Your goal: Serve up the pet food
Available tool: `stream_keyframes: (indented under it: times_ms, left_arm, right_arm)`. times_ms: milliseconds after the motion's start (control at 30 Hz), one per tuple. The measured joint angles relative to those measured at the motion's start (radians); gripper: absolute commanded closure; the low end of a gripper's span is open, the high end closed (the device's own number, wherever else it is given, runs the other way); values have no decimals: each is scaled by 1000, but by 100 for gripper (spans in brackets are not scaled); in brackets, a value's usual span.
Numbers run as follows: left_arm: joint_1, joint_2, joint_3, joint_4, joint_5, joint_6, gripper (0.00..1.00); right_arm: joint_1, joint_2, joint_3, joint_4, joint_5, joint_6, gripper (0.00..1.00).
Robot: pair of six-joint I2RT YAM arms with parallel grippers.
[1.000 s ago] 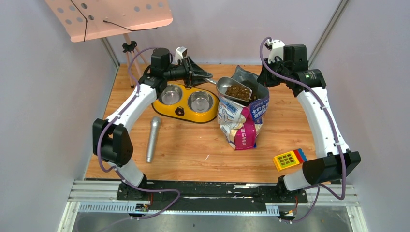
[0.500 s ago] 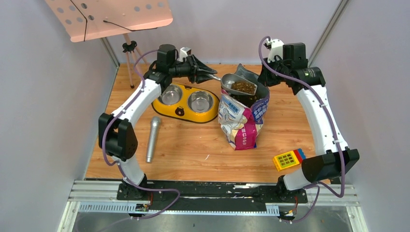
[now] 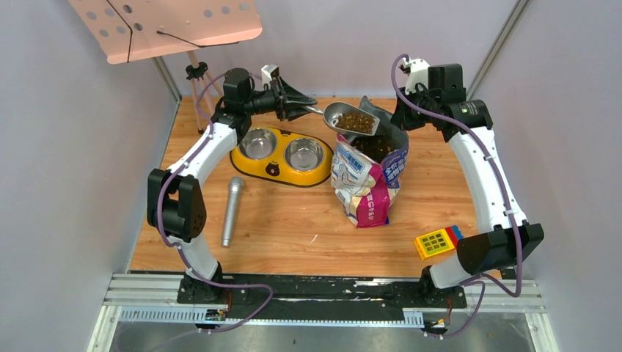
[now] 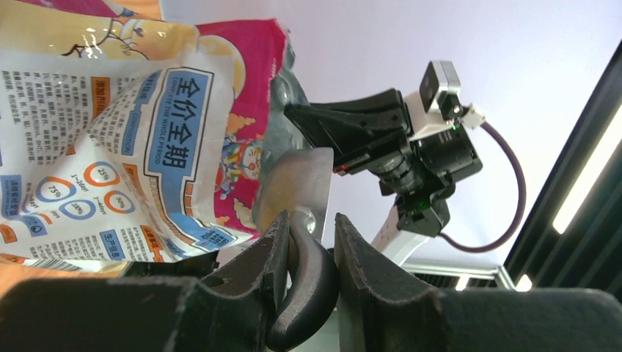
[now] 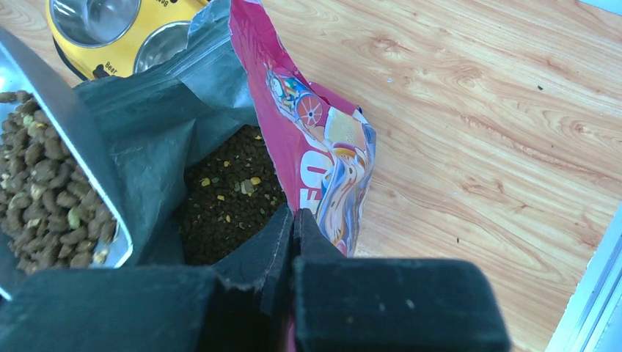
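The pink cat food bag [image 3: 364, 183] stands open at mid-table, with dark pet food [image 5: 224, 202] showing inside it. My left gripper [image 3: 299, 110] is shut on the black handle [image 4: 314, 275] of the grey metal scoop [image 3: 350, 117]. The scoop is heaped with kibble [image 5: 44, 183] and hangs just above the bag's mouth, on its left side. My right gripper [image 5: 295, 214] is shut on the bag's far rim [image 3: 400, 132] and holds it open. The yellow double-bowl feeder [image 3: 282, 154] sits left of the bag; both of its steel bowls look bare.
A silver microphone [image 3: 232, 209] lies in front of the feeder. A yellow keypad toy [image 3: 438, 240] rests at the near right. A pink perforated stand [image 3: 169, 22] on a tripod is at the back left corner. Grey walls close in both sides.
My left arm has lifted the loaded scoop higher out of the bag and drawn it a little to the left. The right gripper and the bag have stayed put.
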Motion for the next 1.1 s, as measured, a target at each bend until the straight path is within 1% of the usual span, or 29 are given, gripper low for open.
stream_keyframes:
  times_ms: [100,200,433,633,733,867,1000,1100]
  left_arm:
    - [0,0,0,32,18,3,100]
    - [0,-4,-2,27,25,9,100]
    - [3,-55,-8,-60,14,37,100]
    - [36,-137,-10,-134,12,65,100]
    - [84,-185,-28,-154,12,79,100]
    - [174,-240,-79,-201,5,103,100]
    - [255,-273,-153,-246,-6,122,100]
    - [330,-299,-238,-258,-14,131,100]
  right_arm:
    - [0,5,3,-1,-2,0,100]
    - [0,6,4,-1,-3,0,100]
    - [0,11,10,-3,-5,0,100]
    - [0,25,29,-16,-6,0,100]
    - [0,28,31,-18,-7,0,100]
    - [0,28,31,-19,-11,0,100]
    - [0,28,31,-21,-18,0,100]
    - [0,28,31,-21,-22,0,100]
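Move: Some 9 cm to the left hand's left and about 2 cm back, roughly 32 cm down, lies the middle of the yellow double bowl; this hand holds the filled scoop, its head pointing right over the bag. The open food bag stands about 16 cm to its right, 9 cm back and 20 cm lower, the microphone about 23 cm left and 21 cm back on the table. From the right hand, the double bowl is about 30 cm left and 2 cm ahead. Carrying the filled scoop clear of the bag mouth, the left hand first eases back about 3 cm and up about 4 cm, then swings quickly left about 14 cm towards the double bowl, sinking again to just below its starting height. The wrist turns counter-clockwise some 20 degrees while the fingers keep their grip on the scoop handle; the right hand keeps pinching the bag's rim. ##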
